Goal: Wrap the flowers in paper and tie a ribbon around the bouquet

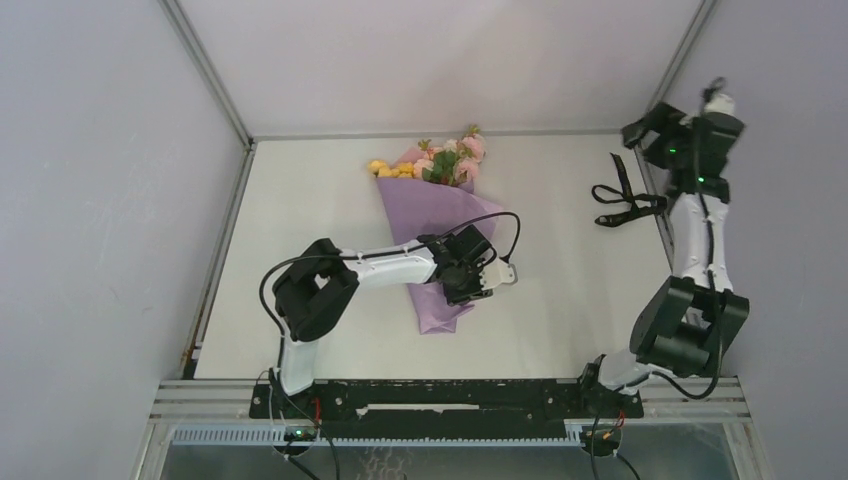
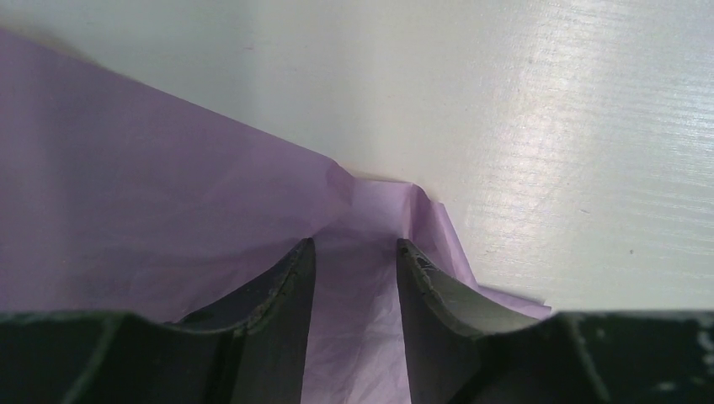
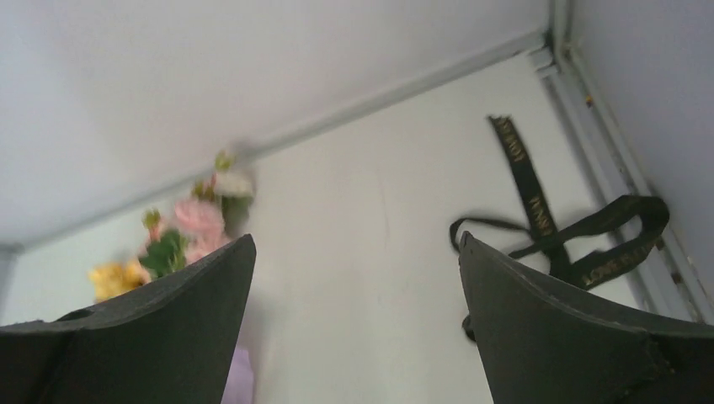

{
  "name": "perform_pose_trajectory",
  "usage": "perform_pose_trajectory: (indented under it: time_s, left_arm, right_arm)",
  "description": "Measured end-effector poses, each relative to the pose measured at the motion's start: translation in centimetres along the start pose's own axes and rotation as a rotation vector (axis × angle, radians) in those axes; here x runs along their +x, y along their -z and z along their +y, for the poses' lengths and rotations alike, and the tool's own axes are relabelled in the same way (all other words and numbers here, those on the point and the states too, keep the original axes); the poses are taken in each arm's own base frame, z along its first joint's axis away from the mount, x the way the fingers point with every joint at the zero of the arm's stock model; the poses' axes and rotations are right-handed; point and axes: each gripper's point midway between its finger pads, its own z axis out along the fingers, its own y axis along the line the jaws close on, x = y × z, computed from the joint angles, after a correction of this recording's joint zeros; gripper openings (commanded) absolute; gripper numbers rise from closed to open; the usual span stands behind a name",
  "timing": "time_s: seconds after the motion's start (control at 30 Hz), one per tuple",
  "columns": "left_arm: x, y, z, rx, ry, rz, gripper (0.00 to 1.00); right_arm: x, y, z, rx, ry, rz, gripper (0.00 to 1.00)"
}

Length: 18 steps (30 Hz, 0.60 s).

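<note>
The bouquet lies on the white table, a lilac-purple paper [image 1: 435, 225] cone with the pink, yellow and white flowers [image 1: 440, 160] at its far end. My left gripper [image 1: 470, 272] sits low on the cone's narrow end. In the left wrist view its fingers [image 2: 290, 290] stand partly closed, and between them rises a loose fold of paper [image 2: 168, 210]. The black ribbon [image 1: 625, 197] lies looped at the table's right edge. My right gripper [image 1: 643, 133] hangs above it, wide open and empty [image 3: 355, 238], with the ribbon [image 3: 547, 219] and flowers [image 3: 198, 223] below.
A metal frame rail [image 1: 655, 215] runs along the table's right edge beside the ribbon, and grey walls close in the back and sides. The left arm's black cable [image 1: 505, 220] arcs over the paper cone.
</note>
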Motion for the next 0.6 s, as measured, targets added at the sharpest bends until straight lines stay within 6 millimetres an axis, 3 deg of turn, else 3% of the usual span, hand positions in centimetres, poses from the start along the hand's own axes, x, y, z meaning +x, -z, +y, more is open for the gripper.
perform_pose_trajectory:
  time_s: [0.07,0.13,0.2,0.23,0.3,0.37,0.43,0.5,0.6]
  left_arm:
    - [0.1,0.0,0.1,0.004,0.008,-0.003,0.46]
    - [0.1,0.0,0.2,0.010,0.016,-0.008,0.46]
    - [0.1,0.0,0.2,0.014,0.025,-0.012,0.46]
    - [0.2,0.0,0.3,0.017,0.029,-0.014,0.46]
    - [0.2,0.1,0.4,0.020,0.037,-0.017,0.46]
    - [0.3,0.1,0.5,0.024,0.050,-0.020,0.46]
    - [0.3,0.1,0.6,0.033,0.062,-0.026,0.46]
    - [0.3,0.1,0.7,0.035,0.068,-0.029,0.46]
    - [0.3,0.1,0.7,0.044,0.075,-0.035,0.46]
  right_arm:
    - [-2.1,0.0,-3.2,-0.038,-0.128,-0.070,0.79]
    - [-2.7,-1.3,-5.8,-0.094,-0.242,-0.064,0.74]
    - [-2.0,-3.8,-8.7,-0.072,-0.311,0.015,0.74]
    - [-0.9,-6.0,-10.3,-0.015,-0.331,0.087,0.75]
    - [1.9,-9.3,-11.5,0.080,-0.296,0.191,0.73]
    - [5.6,-11.4,-10.5,0.143,-0.244,0.306,0.67]
    - [9.7,-12.9,-8.2,0.186,-0.166,0.433,0.65]
    - [12.4,-14.2,-6.2,0.210,-0.088,0.515,0.64]
    - [14.3,-16.2,-4.4,0.231,-0.001,0.577,0.61]
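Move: The black ribbon lies roughly 27 cm below the empty right hand, about 4 cm ahead and 9 cm to its right. The flower heads are some 39 cm to that hand's left and 16 cm farther out, with the purple wrap's middle 38 cm left and 6 cm back. From the left hand, the ribbon is about 26 cm ahead, 42 cm to the right and roughly at table level. The left hand stays with its fingertips on the purple wrap near the lower right edge, barely shifting. The right hand plunges about 20 cm towards the ribbon while reaching forward some 10 cm, first swinging right, then back left, to come down at the ribbon's far left side. Its fingers tip downward and close partway from wide open. ##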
